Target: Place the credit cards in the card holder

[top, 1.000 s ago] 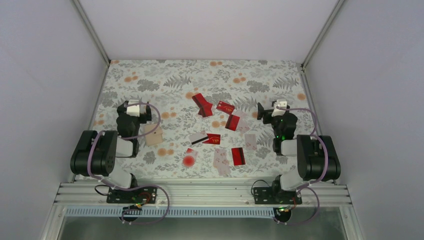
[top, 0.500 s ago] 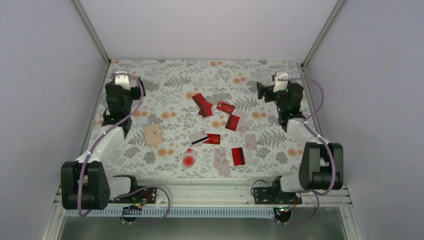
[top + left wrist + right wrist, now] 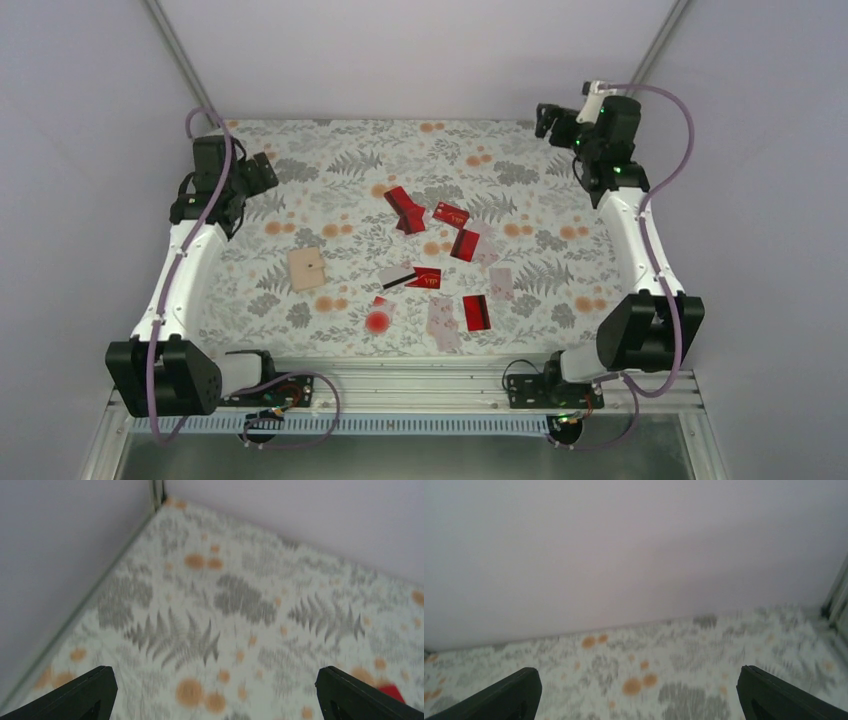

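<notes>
The credit cards lie scattered at mid-table: red ones (image 3: 405, 210) (image 3: 450, 214) (image 3: 476, 312), pale pinkish ones (image 3: 441, 322) and a white one with a black stripe (image 3: 397, 277). The card holder (image 3: 306, 269), a tan square, lies shut and flat to their left. My left gripper (image 3: 258, 172) hangs high over the back left of the table, open and empty, far from the holder. Near the back right corner my right gripper (image 3: 546, 118) is raised, also open and empty. Both wrist views are blurred: left gripper (image 3: 215, 700), right gripper (image 3: 639, 700), only cloth between the fingers.
A round red blot (image 3: 377, 322) marks a pale card near the front. Pale walls close in the table on three sides, with metal posts (image 3: 180, 55) at the back corners. A red sliver (image 3: 392, 692) shows at the left wrist view's lower right.
Both arms have unfolded from near the front and swung up and back, the left toward the back left corner, the right toward the back right. Cards and holder have not moved.
</notes>
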Robot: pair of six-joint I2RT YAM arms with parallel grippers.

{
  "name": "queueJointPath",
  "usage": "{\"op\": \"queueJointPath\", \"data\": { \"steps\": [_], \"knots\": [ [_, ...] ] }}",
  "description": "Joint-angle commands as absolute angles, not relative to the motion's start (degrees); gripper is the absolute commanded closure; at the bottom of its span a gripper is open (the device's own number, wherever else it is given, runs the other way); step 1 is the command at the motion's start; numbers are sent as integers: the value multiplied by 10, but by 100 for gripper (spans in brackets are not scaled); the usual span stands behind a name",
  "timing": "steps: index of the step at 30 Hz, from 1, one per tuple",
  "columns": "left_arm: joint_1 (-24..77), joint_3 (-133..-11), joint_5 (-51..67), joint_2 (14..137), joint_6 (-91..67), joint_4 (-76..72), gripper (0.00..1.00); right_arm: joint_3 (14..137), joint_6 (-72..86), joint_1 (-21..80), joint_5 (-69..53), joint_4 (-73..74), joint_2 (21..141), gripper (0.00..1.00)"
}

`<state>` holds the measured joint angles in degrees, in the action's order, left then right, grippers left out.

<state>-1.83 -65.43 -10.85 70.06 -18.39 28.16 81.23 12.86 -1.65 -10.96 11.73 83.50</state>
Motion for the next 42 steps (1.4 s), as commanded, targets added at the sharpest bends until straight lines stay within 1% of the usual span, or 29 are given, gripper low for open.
{"op": "queueJointPath", "data": {
  "steps": [1, 3, 7, 11, 16, 19, 22, 26, 29, 32, 39, 42],
  "knots": [
    [-25, -670, -21, 696, -223, 447, 0, 761, 157, -19, -128, 187, 826, 1],
    [-24, -664, 0, 698, -235, 488, 0, 753, 167, -19, -118, 202, 820, 1],
    [-26, -649, 61, 715, -235, 536, 1, 751, 169, -18, -161, 261, 828, 1],
    [-26, -643, 76, 753, -223, 548, 7, 737, 163, -16, -187, 309, 832, 1],
    [-26, -637, 100, 794, -206, 548, 9, 717, 158, 2, -187, 362, 834, 1],
    [-26, -629, 123, 828, -195, 542, 17, 710, 155, 25, -185, 386, 833, 1],
    [-26, -631, 125, 856, -190, 537, 29, 710, 160, 62, -176, 404, 835, 1],
    [-28, -649, 84, 889, -181, 548, 37, 708, 168, 107, -166, 416, 835, 1],
    [-31, -652, 88, 917, -161, 555, 38, 700, 168, 128, -160, 418, 830, 1],
    [-32, -651, 89, 950, -142, 561, 49, 691, 162, 135, -157, 422, 829, 1],
    [-40, -626, 130, 994, -128, 525, 50, 674, 150, 138, -150, 431, 824, 1],
    [-42, -623, 124, 1014, -124, 517, 51, 673, 147, 137, -150, 433, 824, 1]
  ]
}}
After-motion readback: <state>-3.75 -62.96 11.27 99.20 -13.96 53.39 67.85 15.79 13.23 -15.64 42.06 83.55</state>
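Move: Back, right and below the left hand lies the tan card holder: about 12 cm back, 10 cm right, 26 cm down. The white striped card is level with it and some 22 cm farther right. For the right hand, the red striped card is about 15 cm back, 17 cm left and 36 cm down; the pink cards lie 5 cm to the right of it, and the red VIP card 7 cm farther out and 3 cm farther left. Sinking some 23 cm, the left hand also draws back and a little right onto the card holder's upper left edge, tipping until its fingers point down and narrowing them to about half. The right hand drops about 20 cm, backs up and swings left towards the red striped card, tilting down some 45 degrees with fingers kept wide open. ##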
